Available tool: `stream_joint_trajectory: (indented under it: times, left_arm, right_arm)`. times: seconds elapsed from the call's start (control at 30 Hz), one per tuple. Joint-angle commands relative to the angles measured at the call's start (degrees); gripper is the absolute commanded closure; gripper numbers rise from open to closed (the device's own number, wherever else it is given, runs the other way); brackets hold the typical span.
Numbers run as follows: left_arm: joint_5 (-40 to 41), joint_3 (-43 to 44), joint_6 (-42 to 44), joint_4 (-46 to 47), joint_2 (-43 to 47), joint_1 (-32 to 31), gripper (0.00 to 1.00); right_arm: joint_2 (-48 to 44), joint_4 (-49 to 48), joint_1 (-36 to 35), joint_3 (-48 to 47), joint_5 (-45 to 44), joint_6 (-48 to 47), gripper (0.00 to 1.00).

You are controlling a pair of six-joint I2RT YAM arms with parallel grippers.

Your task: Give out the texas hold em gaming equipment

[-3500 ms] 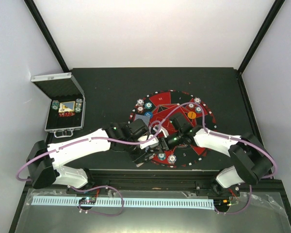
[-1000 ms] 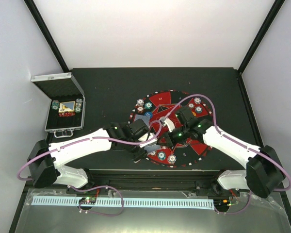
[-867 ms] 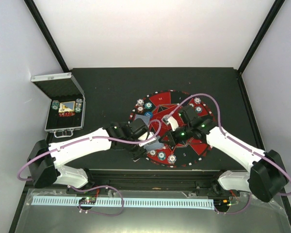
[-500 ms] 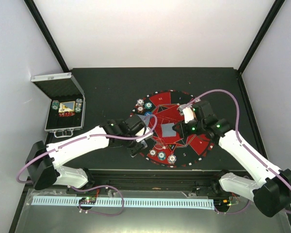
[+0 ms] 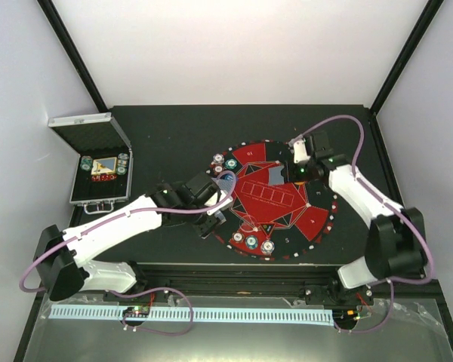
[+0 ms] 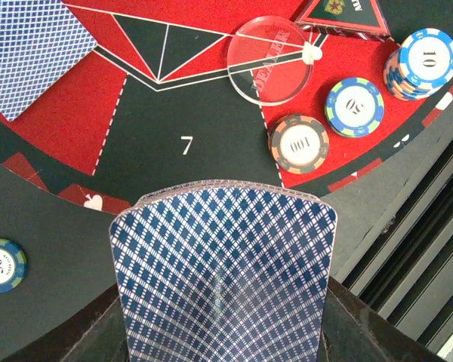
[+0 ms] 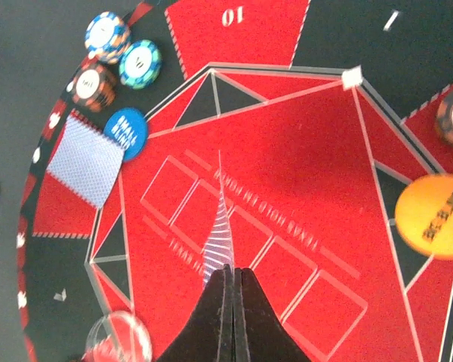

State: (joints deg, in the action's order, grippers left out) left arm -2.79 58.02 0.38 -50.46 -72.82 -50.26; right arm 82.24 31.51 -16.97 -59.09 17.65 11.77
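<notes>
My left gripper [image 6: 223, 320] is shut on a deck of blue-patterned playing cards [image 6: 223, 264], held upright over the mat's near-left rim [image 5: 214, 211]. In front of it lie a 100 chip [image 6: 298, 143], a 50 chip [image 6: 354, 107], a stack topped by a 10 chip [image 6: 421, 63] and a clear dealer button [image 6: 270, 60]. My right gripper [image 7: 232, 273] is shut on one playing card [image 7: 222, 234], seen edge-on, above the red mat's far right part [image 5: 285, 175]. A card [image 7: 84, 160] lies face down by the blue small-blind disc [image 7: 126, 130] and several chips [image 7: 106, 35]. An orange disc [image 7: 436, 217] lies to the right.
The round red-and-black mat [image 5: 272, 202] fills the table's middle. An open silver case [image 5: 98, 175] with chips and cards stands at the left edge. One 50 chip [image 6: 1, 264] lies on the black table off the mat. White walls close in three sides.
The right gripper has carried its card from the mat's middle toward the far right. The left gripper has drawn back left with the deck, off the mat's centre.
</notes>
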Motion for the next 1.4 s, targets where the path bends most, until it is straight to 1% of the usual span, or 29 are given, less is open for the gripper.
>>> stream_joint_trajectory:
  times: [0.0,0.13,0.27,0.4,0.5,0.63,0.77,0.97,1.13,1.33,1.37]
  left_arm:
    - [-0.1,0.5,-0.4,1.6,1.0,0.7,0.46]
    - [-0.3,0.5,-0.3,1.7,0.8,1.1,0.46]
    - [-0.8,0.4,-0.2,1.8,0.5,1.9,0.46]
    - [-1.6,0.2,-0.2,2.2,-0.1,2.7,0.46]
    - [-2.3,0.2,-0.1,2.4,-0.1,3.2,0.46]
    - [-3.1,0.2,0.2,2.7,-2.4,3.8,0.46]
    - [-3.7,0.1,0.4,3.0,-3.0,4.5,0.46]
    - [-4.4,0.1,0.4,3.0,-3.8,5.1,0.46]
    - [-4.9,0.3,0.4,2.9,-4.6,5.3,0.46]
    - [-4.9,0.6,0.4,2.4,-5.0,5.3,0.46]
    - [-4.9,0.6,0.4,2.4,-5.0,5.3,0.46]
  right_arm:
    - [10.0,-1.9,2.7,-7.9,4.4,-5.3,0.99]
    - [20.4,3.2,3.6,-17.0,6.0,-10.8,0.99]
    - [29.5,11.0,3.7,-26.3,7.3,-18.5,0.99]
    - [35.2,16.6,3.9,-33.3,5.7,-24.3,0.99]
    - [39.0,20.4,3.9,-38.6,2.0,-26.7,0.99]
    - [45.1,24.7,3.9,-47.0,-5.8,-28.9,0.99]
    - [49.4,26.8,3.9,-53.3,-8.7,-31.4,0.99]
    - [52.5,27.0,3.8,-59.0,-13.4,-34.1,0.99]
    - [53.2,24.7,3.8,-60.2,-15.9,-34.8,0.99]
    - [55.8,24.8,3.6,-62.3,-19.1,-35.0,0.99]
    - [56.0,24.5,3.7,-62.3,-19.5,-35.0,0.98]
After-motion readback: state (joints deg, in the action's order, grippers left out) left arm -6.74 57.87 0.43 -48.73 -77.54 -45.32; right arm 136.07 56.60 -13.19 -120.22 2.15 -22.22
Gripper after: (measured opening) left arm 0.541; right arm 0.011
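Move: The right hand already pinches a card and takes it to the dark place on the mat just right of the red 10 section, about 17 cm ahead, 1 cm to its right and some 12 cm below. On the mat below, the chips by that place are roughly 13 cm ahead and 9 cm right, the orange disc 7 cm ahead and 7 cm right, and the red 10 section 17 cm ahead and 8 cm left. From the left hand, holding the deck, the dark place lies some 33 cm ahead, 19 cm right and 12 cm below. Still pinching the card by its edge in shut fingers, the right hand carries it forward about 18 cm, sinking some 10 cm towards the dark place before rising a centimetre at the end, and edges right late on. Meanwhile its wrist swings round, about 30 degrees in roll and 20 counter-clockwise, bringing the fingers nearer to pointing straight down. The left hand keeps the deck, easing forward and then down about 2 cm. ##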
